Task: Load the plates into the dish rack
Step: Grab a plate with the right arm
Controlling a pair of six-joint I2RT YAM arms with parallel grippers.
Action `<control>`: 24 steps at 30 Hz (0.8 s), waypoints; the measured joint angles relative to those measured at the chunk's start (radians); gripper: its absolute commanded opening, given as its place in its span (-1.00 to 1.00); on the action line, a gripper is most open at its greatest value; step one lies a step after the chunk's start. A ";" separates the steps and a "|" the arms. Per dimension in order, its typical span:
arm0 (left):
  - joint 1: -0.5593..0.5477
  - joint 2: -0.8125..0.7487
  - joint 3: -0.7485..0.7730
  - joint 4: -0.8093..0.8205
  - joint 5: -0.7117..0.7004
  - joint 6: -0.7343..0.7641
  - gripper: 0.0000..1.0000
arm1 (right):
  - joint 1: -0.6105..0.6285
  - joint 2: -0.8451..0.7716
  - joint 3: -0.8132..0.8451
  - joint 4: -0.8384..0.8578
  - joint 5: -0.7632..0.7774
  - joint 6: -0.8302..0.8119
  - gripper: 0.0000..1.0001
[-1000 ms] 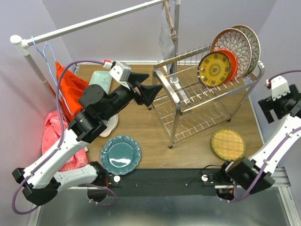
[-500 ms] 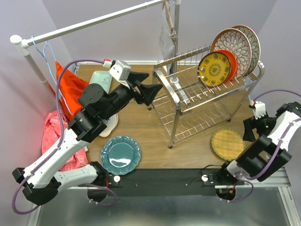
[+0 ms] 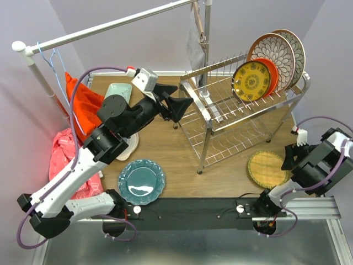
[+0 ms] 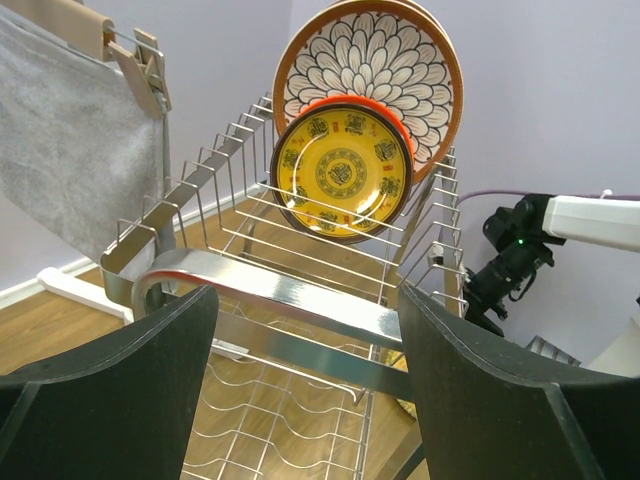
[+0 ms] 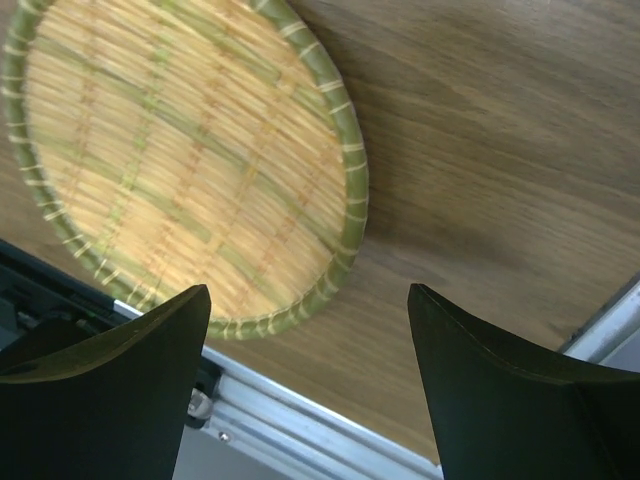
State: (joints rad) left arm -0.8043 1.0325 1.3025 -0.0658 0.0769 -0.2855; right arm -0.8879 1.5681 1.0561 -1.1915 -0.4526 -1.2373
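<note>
The dish rack (image 3: 220, 118) stands at the back right of the table. Its top tier holds two brown-rimmed floral plates (image 3: 273, 49), an orange plate (image 3: 272, 74) and a dark-yellow patterned plate (image 3: 251, 81), all upright. A teal scalloped plate (image 3: 141, 181) and a yellow woven plate (image 3: 267, 169) lie flat on the table. My left gripper (image 3: 177, 107) hangs open and empty at the rack's left top corner, facing the patterned plate (image 4: 343, 172). My right gripper (image 3: 290, 157) is open and low, over the woven plate's (image 5: 170, 170) right edge and the bare wood beside it.
A white clothes rail (image 3: 110, 25) crosses the back, with a grey cloth (image 3: 196, 41) on a hanger beside the rack. Orange cloth (image 3: 83, 105) and pink cloth (image 3: 63, 157) lie at the left. A pale green plate (image 3: 118, 93) and a white plate (image 3: 131, 146) sit under the left arm.
My right arm has swung down from beside the rack's right end to the woven plate's right edge. The left gripper has edged slightly toward the rack.
</note>
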 measured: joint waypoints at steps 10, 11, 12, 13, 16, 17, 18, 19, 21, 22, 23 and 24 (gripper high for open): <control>0.000 0.017 0.014 -0.005 0.007 -0.019 0.63 | -0.001 0.149 -0.027 0.121 0.015 0.066 0.51; 0.000 0.017 0.014 -0.005 0.007 -0.019 0.63 | -0.002 0.150 -0.027 0.124 0.014 0.069 0.49; 0.000 0.017 0.015 -0.005 0.007 -0.021 0.63 | -0.002 0.150 -0.027 0.127 0.014 0.071 0.44; 0.000 0.017 0.015 -0.005 0.007 -0.022 0.63 | -0.002 0.153 -0.026 0.130 0.014 0.078 0.42; 0.002 0.017 0.016 -0.005 0.007 -0.026 0.63 | -0.003 0.156 -0.026 0.139 0.013 0.086 0.33; 0.002 0.017 0.016 -0.005 0.007 -0.026 0.63 | -0.003 0.156 -0.026 0.142 0.012 0.086 0.31; 0.002 0.017 0.016 -0.005 0.007 -0.027 0.63 | -0.004 0.157 -0.027 0.145 0.011 0.086 0.29; 0.002 0.017 0.016 -0.005 0.007 -0.029 0.63 | -0.005 0.157 -0.029 0.148 0.011 0.085 0.26; 0.003 0.017 0.016 -0.005 0.007 -0.032 0.63 | -0.008 0.153 -0.035 0.156 0.010 0.085 0.22; 0.003 0.017 0.016 -0.005 0.007 -0.033 0.63 | -0.009 0.150 -0.040 0.162 0.009 0.084 0.22; 0.003 0.017 0.016 -0.005 0.007 -0.034 0.63 | -0.010 0.147 -0.043 0.166 0.008 0.084 0.21; 0.004 0.017 0.016 -0.005 0.007 -0.034 0.63 | -0.010 0.140 -0.052 0.171 0.005 0.084 0.16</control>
State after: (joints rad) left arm -0.8005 1.0496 1.3182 -0.0704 0.0841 -0.3199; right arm -0.8982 1.7081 1.0042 -1.0210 -0.4477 -1.1538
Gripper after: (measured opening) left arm 0.815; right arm 0.616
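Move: The bamboo plate's middle lies about 11 cm left of the right hand, 2 cm back and 5 cm below; its right rim is almost directly under the fingers. The dish rack's nearest foot stands some 14 cm ahead, 11 cm left and 6 cm below, with the rack's middle about 19 cm ahead, 37 cm left and 12 cm up. From the left hand the bamboo plate lies roughly 55 cm right, 8 cm back and 46 cm down. Down about 4.5 cm goes the right hand onto the bamboo plate's right rim, fast at first and then barely creeping, with a slight drift to the right. The spread fingers straddle the rim, one above the woven face and the other outside over the wood, and close from nearly wide open to a bit over half; they haven't pinched the rim. ##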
